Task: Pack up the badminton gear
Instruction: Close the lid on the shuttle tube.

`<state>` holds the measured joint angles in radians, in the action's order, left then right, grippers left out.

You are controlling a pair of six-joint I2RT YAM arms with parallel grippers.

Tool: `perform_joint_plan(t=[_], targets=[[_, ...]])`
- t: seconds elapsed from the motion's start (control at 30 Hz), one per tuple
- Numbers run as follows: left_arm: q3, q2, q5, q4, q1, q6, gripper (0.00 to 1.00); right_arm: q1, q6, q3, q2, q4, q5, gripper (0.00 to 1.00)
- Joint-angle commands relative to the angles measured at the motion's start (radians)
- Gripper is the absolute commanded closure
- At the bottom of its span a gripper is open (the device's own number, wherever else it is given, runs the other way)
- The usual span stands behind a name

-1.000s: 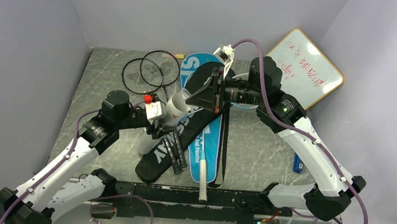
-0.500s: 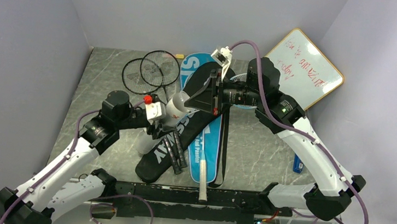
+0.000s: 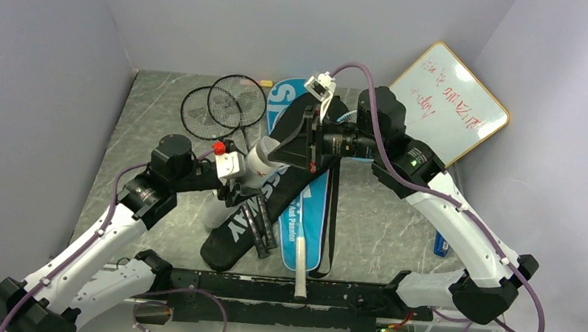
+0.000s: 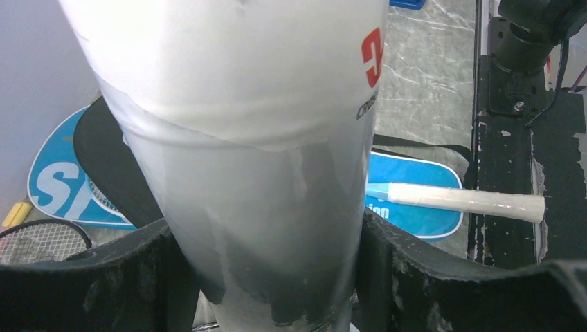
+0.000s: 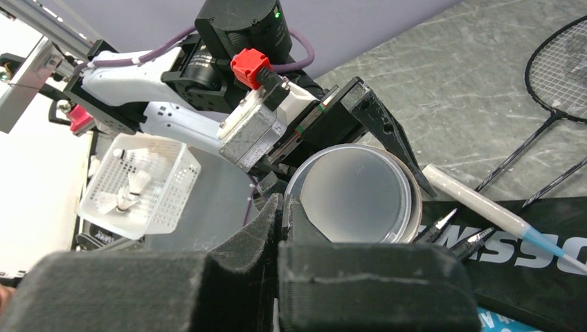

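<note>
My left gripper (image 3: 251, 168) grips the white cardboard tube (image 4: 256, 138) across its body, jaws wide around it. The tube leans with its mouth up and to the right. My right gripper (image 5: 283, 203) is shut on the rim of a clear round lid (image 5: 353, 194), which sits at the tube's mouth. Two black rackets (image 3: 223, 106) lie at the back left. The black CROSSWAY cover (image 3: 242, 228) rests across the blue SPORT cover (image 3: 307, 224), and a white racket handle (image 3: 299, 274) sticks out toward me. White shuttlecocks (image 5: 131, 188) lie in a mesh basket (image 5: 169, 207).
A wood-framed whiteboard (image 3: 452, 100) with red writing leans in the back right corner. A small marker (image 3: 265, 83) lies by the back wall, and a blue object (image 3: 440, 245) lies near the right arm. A black rail (image 3: 279, 291) runs along the near edge.
My right gripper has moved left with the lid, closing in on the tube's mouth. The left arm and the tube have stayed put.
</note>
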<state>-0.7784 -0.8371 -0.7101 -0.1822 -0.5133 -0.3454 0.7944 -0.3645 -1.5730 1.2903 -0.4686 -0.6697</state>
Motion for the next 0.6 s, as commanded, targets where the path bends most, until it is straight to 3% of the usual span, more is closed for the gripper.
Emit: perform_joint_plan(t=[0.0, 0.2, 0.57], targets=[[0.008, 0.005, -0.011, 0.004, -0.003, -0.002, 0.50, 0.015, 0.023, -0.040, 0.003, -0.001, 0.022, 1.00], [0.008, 0.007, -0.011, 0.004, -0.003, -0.001, 0.50, 0.019, 0.022, -0.026, 0.007, 0.019, 0.017, 0.75], [0.011, 0.012, -0.017, 0.012, -0.004, 0.002, 0.50, 0.020, 0.015, -0.018, 0.020, 0.025, 0.019, 0.70]])
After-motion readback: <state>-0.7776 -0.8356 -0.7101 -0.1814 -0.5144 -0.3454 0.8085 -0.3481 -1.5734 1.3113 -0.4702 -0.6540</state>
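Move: Just beside the right fingertips is the translucent lid, already sitting on the tube's mouth, its middle about 3 cm ahead, 1 cm left and 3 cm below. The left gripper holding the tube is some 9 cm left, 1 cm ahead and 16 cm below; the white racket handle lies roughly 16 cm ahead, 12 cm left and 40 cm down. From the left hand the lid is about 8 cm right, 2 cm ahead and 13 cm up. Easing down and left by roughly 1 cm towards the lid, the right hand parts its shut fingers to about a quarter open, one tip coming just outside the lid's near edge and the other in front of its face; the wrist barely turns. Whether they touch the lid can't be seen. The left hand stays in place and keeps its grip on the tube. ##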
